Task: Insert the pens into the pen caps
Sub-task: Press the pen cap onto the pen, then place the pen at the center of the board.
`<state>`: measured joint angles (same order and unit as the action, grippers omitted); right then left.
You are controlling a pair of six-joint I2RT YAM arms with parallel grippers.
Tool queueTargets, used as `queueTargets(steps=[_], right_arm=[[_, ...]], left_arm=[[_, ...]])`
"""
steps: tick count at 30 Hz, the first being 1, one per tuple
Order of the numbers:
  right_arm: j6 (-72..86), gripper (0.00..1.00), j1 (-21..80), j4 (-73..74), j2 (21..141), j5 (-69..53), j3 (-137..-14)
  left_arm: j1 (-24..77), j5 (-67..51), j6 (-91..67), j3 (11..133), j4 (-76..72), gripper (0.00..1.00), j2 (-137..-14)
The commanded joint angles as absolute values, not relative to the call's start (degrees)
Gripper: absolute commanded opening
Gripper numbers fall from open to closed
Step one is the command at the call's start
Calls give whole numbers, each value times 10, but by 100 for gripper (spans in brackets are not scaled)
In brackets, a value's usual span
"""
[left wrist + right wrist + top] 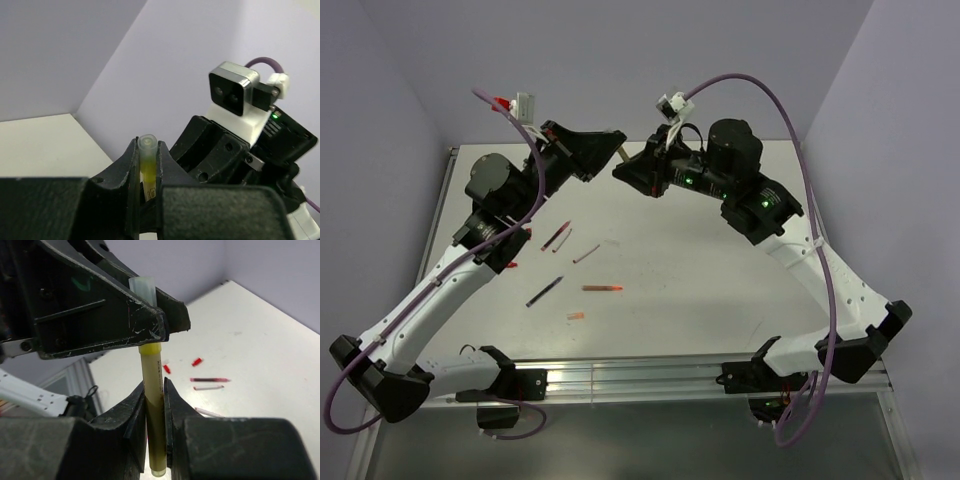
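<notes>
High over the far side of the table, my two grippers nearly meet tip to tip. My left gripper (pixel 148 150) is shut on a pale clear pen cap (pixel 148 143), and the yellow of a pen shows inside it. My right gripper (pixel 154 390) is shut on the barrel of an olive-yellow pen (pixel 152 405), whose upper end goes in between the left fingers (pixel 125 320) below the cap (pixel 143 287). In the top view the grippers (pixel 605 148) (pixel 628 168) nearly touch with the pen (pixel 618 155) between them.
On the table below lie a dark red pen (pixel 556 236), a pale pen (pixel 586 254), a black pen (pixel 544 291), an orange pen (pixel 602 288) and an orange cap (pixel 577 316). Two red caps (pixel 197 361) (pixel 166 368) lie near them. Purple cables (pixel 790 110) arch over both arms.
</notes>
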<state>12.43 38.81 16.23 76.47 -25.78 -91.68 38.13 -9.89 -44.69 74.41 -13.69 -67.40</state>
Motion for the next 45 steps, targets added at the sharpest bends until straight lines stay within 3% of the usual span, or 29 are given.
queueTargets(steps=[1,14,16,18,19,24,31,36,45], right_arm=[[115,0,392,140,797,-61,-961],[105,0,397,164,799,-59,-956],[103,0,397,171,794,-62,-951],[104,0,396,177,790,-67,-946],[105,0,396,178,788,-69,-943],[113,0,396,187,773,-84,-919],[135,0,390,210,772,-77,-877],[201,0,342,214,801,-73,-808],[242,0,249,223,957,16,-787]], left_arm=[[423,-159,-438,753,-33,0,-693],[422,-115,-403,786,18,1,-686],[411,-120,-403,787,18,12,-680],[401,-118,-410,787,18,18,-675],[388,-118,-413,788,19,27,-670],[343,-91,-435,804,37,46,-652],[323,-26,-450,830,80,52,-636],[324,-22,-460,843,111,50,-630],[323,-20,-433,876,162,54,-614]])
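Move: The left hand already pinches the cap, which sits on the yellow pen; the barrel held by the right fingers is about 6 cm straight below the left hand point. From the right hand, the cap is about 6 cm up, 1 cm ahead and 1 cm left. On the table, about 50 cm below the left hand, an orange marker lies 2 cm back and 7 cm left, a thin pink pen 10 cm ahead and 12 cm left. Forward and down together, both hands carry the joined pen and cap about 5 cm and pause. The left fingers then open off the cap and the hand backs some 6 cm to its left. The right hand keeps its pinch on the barrel and, after easing slightly forward, swings down some 20 cm, forward and right towards the table, turning clockwise and tipping its fingers down. ##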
